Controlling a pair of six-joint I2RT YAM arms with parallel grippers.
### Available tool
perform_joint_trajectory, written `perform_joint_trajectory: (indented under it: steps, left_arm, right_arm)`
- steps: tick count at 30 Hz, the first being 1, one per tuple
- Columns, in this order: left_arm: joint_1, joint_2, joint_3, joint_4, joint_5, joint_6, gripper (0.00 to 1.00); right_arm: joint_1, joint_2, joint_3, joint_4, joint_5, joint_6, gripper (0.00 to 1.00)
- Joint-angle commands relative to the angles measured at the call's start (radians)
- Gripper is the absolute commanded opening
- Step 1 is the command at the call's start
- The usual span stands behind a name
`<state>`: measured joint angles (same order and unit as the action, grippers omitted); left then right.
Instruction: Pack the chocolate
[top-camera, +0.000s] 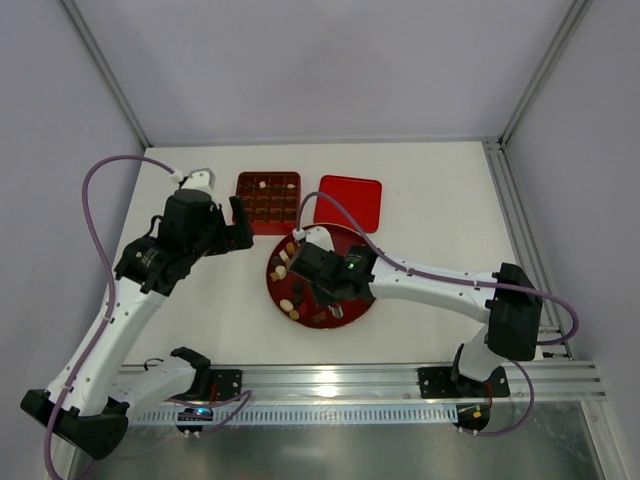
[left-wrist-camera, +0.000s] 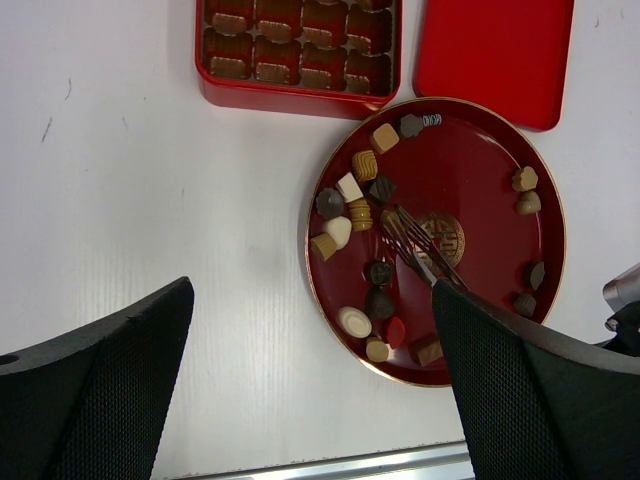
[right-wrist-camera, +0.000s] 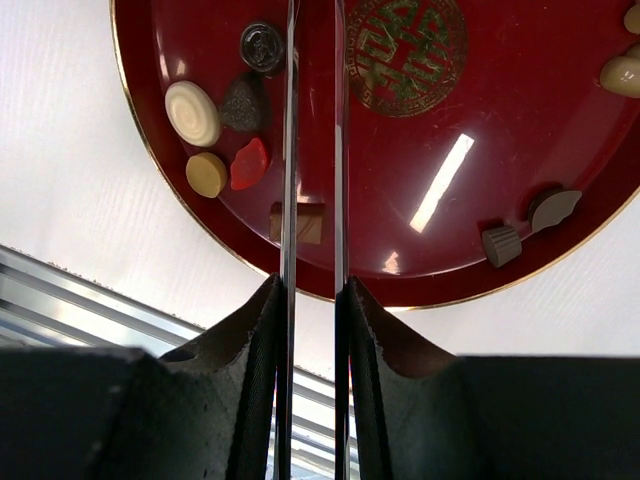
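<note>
Several chocolates (left-wrist-camera: 350, 188), dark brown, tan and cream-white, lie on the round red plate (left-wrist-camera: 480, 150), mostly along its left side; they also show in the top view (top-camera: 285, 270) and the right wrist view (right-wrist-camera: 192, 112). My right gripper (right-wrist-camera: 311, 290) is shut on metal tongs (right-wrist-camera: 290, 150) held over the plate (right-wrist-camera: 420, 250). The tong tips (left-wrist-camera: 400, 228) reach among the left pieces beside the gold emblem. My left gripper (left-wrist-camera: 312, 300) is open and empty, above the table just left of the plate. Several pieces sit in the red grid box (left-wrist-camera: 290, 98).
The grid box (top-camera: 240, 205) stands behind the plate, and its flat red lid (top-camera: 348, 202) lies to its right. A few chocolates (left-wrist-camera: 525, 190) sit on the plate's right side. A metal rail (top-camera: 350, 378) runs along the table's near edge.
</note>
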<state>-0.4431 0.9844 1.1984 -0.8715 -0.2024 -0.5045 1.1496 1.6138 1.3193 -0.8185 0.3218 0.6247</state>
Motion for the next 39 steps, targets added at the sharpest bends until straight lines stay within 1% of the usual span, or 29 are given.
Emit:
perform_joint_trajectory:
  steps: [1,7,11,16,20,23,24,27,28,29,34,39]
  left_arm:
    - [0.001,-0.009,0.009,0.026,-0.011,0.014,1.00]
    - [0.001,-0.007,0.013,0.028,-0.008,0.012,1.00]
    - [0.000,-0.009,0.021,0.028,0.004,0.009,1.00]
    - [0.001,-0.007,0.035,0.028,0.008,0.000,1.00]
    - [0.001,0.003,0.062,0.020,0.015,-0.002,1.00]
    - [0.001,0.007,0.084,0.014,0.015,-0.002,1.00]
    - [0.001,0.004,0.089,0.009,0.014,0.000,1.00]
    - [0.001,-0.007,0.105,-0.003,0.001,-0.005,1.00]
    - [0.001,-0.022,0.115,-0.009,-0.012,-0.012,1.00]
    - [0.001,-0.029,0.115,-0.009,-0.012,-0.012,1.00]
    - [0.000,-0.056,0.110,-0.024,-0.017,-0.017,1.00]
    - [0.000,-0.072,0.105,-0.041,-0.028,-0.008,1.00]
  right_arm:
    - [-0.005,-0.063,0.043,-0.021,0.039,-0.008,0.27]
    - [-0.017,-0.103,0.106,-0.068,0.082,-0.039,0.27]
    - [-0.082,-0.117,0.150,-0.061,0.071,-0.091,0.27]
    - [-0.182,-0.078,0.231,0.025,0.008,-0.181,0.27]
    - [-0.212,0.044,0.387,0.068,-0.004,-0.238,0.27]
    - [-0.226,0.115,0.466,0.133,-0.026,-0.276,0.27]
    - [-0.229,0.162,0.480,0.180,-0.044,-0.281,0.27]
    - [-0.237,0.257,0.538,0.251,-0.078,-0.293,0.27]
    - [-0.235,0.323,0.598,0.298,-0.107,-0.304,0.27]
    - [-0.237,0.324,0.598,0.298,-0.107,-0.304,0.27]
    - [-0.237,0.470,0.717,0.332,-0.159,-0.301,0.27]
    - [-0.237,0.535,0.758,0.331,-0.164,-0.292,0.26]
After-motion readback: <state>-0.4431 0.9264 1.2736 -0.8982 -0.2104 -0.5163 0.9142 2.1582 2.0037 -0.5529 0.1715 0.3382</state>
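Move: The box into which the chocolate goes has its middle about 23 cm ahead of the right hand, 13 cm to its left and some 6 cm lower. The chocolate between the fork tips of the held tongs is roughly 7 cm ahead, 6 cm left and 5 cm below; the round plate's middle is 5 cm ahead, 7 cm below, and the red lid 23 cm ahead, 6 cm right, 6 cm below. From the left hand the box is some 15 cm ahead, 3 cm right, 19 cm below. The golden-brown chocolate is lifted off the plate between the fork tips, the right hand keeping the tongs squeezed. That hand rises about 12 cm while reaching forward, then swings left and sinks some 8 cm towards the far left part of the box, still going forward and tilting up roughly 20 degrees. The open, empty left hand rises about 4 cm. ##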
